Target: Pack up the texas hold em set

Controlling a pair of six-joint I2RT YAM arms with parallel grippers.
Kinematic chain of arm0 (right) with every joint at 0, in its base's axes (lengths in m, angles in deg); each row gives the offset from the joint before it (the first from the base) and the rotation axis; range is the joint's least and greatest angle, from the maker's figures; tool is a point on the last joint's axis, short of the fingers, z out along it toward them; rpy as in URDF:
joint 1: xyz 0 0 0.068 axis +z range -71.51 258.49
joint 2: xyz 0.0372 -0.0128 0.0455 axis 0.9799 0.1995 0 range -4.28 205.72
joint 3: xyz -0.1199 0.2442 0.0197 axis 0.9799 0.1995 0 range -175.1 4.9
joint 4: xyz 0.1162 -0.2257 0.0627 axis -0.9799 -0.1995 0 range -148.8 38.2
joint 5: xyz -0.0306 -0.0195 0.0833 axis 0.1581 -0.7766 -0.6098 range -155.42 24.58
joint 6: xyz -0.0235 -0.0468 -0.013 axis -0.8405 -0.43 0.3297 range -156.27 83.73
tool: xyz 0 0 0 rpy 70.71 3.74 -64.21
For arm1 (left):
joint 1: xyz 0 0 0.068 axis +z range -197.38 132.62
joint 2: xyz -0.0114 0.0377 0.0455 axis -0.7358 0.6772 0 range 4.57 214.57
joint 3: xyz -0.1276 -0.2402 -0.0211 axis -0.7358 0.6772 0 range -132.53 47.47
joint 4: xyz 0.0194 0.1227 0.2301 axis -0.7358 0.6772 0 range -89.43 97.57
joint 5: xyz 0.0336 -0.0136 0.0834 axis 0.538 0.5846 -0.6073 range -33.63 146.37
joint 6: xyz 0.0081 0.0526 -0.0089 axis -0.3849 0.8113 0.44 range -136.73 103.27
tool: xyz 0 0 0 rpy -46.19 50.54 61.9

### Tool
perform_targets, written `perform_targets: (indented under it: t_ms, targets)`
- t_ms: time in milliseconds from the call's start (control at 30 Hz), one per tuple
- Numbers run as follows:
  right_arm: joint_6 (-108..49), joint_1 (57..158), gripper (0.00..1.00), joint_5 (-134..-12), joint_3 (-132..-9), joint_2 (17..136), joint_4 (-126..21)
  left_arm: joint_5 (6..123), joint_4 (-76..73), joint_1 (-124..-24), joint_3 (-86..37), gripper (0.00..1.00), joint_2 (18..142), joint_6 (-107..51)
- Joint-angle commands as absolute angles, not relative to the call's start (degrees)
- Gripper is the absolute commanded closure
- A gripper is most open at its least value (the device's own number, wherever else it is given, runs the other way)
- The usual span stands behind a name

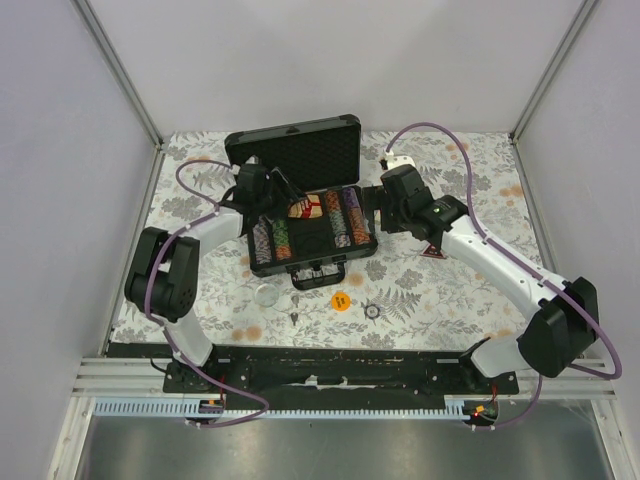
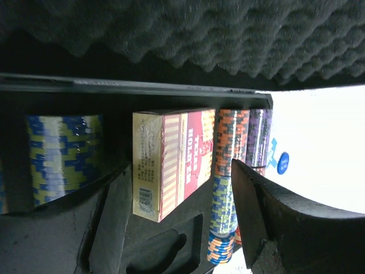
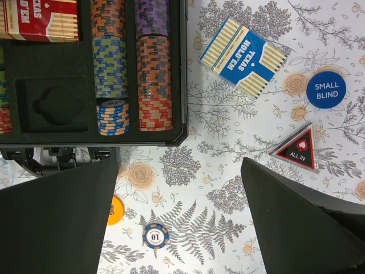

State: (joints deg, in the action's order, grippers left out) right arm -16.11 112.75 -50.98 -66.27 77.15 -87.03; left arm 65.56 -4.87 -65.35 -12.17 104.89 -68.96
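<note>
The texas hold em set's black case (image 1: 262,143) lies open at mid-table, its foam lid tilted back. Rows of striped chips (image 1: 347,218) fill its tray. A red card deck (image 2: 174,162) rests in a foam slot. My left gripper (image 2: 179,217) hangs open over the deck, its fingers apart from it on both sides. An empty foam slot (image 2: 157,251) lies below the deck. My right gripper (image 3: 179,211) stands open above the table, right of the case, holding nothing. A blue card deck (image 3: 242,57) lies on the cloth beside the case.
On the flowered cloth lie a blue "small blind" button (image 3: 325,89), a triangular "all in" marker (image 3: 296,149), an orange button (image 1: 341,300), a loose "10" chip (image 3: 155,235) and a clear round piece (image 1: 266,294). White walls enclose the table.
</note>
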Motion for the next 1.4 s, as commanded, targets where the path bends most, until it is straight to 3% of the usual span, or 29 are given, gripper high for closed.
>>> perform_targets:
  t_ms: [0,333,467,700,1000,1367]
  targets:
    - [-16.1,112.5,0.03,-51.7,-68.8,77.5,-86.3,58.0,3.3,-65.8,-18.0,0.27,101.8,-64.0]
    - [-16.2,112.3,0.03,-51.6,-67.3,76.6,-86.2,53.7,10.0,-67.5,-20.1,0.30,103.4,-64.5]
    - [-16.1,112.2,0.03,-51.4,-66.8,76.1,-85.9,53.8,10.4,-68.1,-20.5,0.36,104.4,-64.5]
    - [-15.5,112.2,0.03,-51.0,-66.4,76.0,-85.9,55.0,10.8,-68.6,-21.4,0.58,106.0,-64.2]
    - [-14.7,112.0,0.04,-51.1,-66.2,76.4,-85.9,54.2,13.9,-68.6,-22.9,0.62,108.5,-63.8]
    - [-12.8,111.6,0.06,-51.4,-65.9,77.0,-85.9,52.3,18.6,-68.7,-26.8,0.82,111.5,-64.2]
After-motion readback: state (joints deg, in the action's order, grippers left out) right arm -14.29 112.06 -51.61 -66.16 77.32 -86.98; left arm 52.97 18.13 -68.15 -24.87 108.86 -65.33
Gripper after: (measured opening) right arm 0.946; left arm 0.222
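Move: The red card box lies just under the left hand's open fingers: about 3 cm below, 2 cm to the right and 1 cm ahead. From this hand, the left inner chip row is centred some 5 cm left and 6 cm back, and the right inner row about 9 cm right and 3 cm back. The empty button pocket is roughly 3 cm right and 7 cm back. From the right hand, the card box is around 13 cm ahead, 17 cm left and 13 cm down. The left fingertips end up against the top of the red card box at its left end. The hand first slips left and up off the middle of the box by about 2 cm and eases slightly back. It then sinks some 3 cm while the fingers draw nearly shut, the wrist rolling its left side up about 15 degrees and tipping farther down. ##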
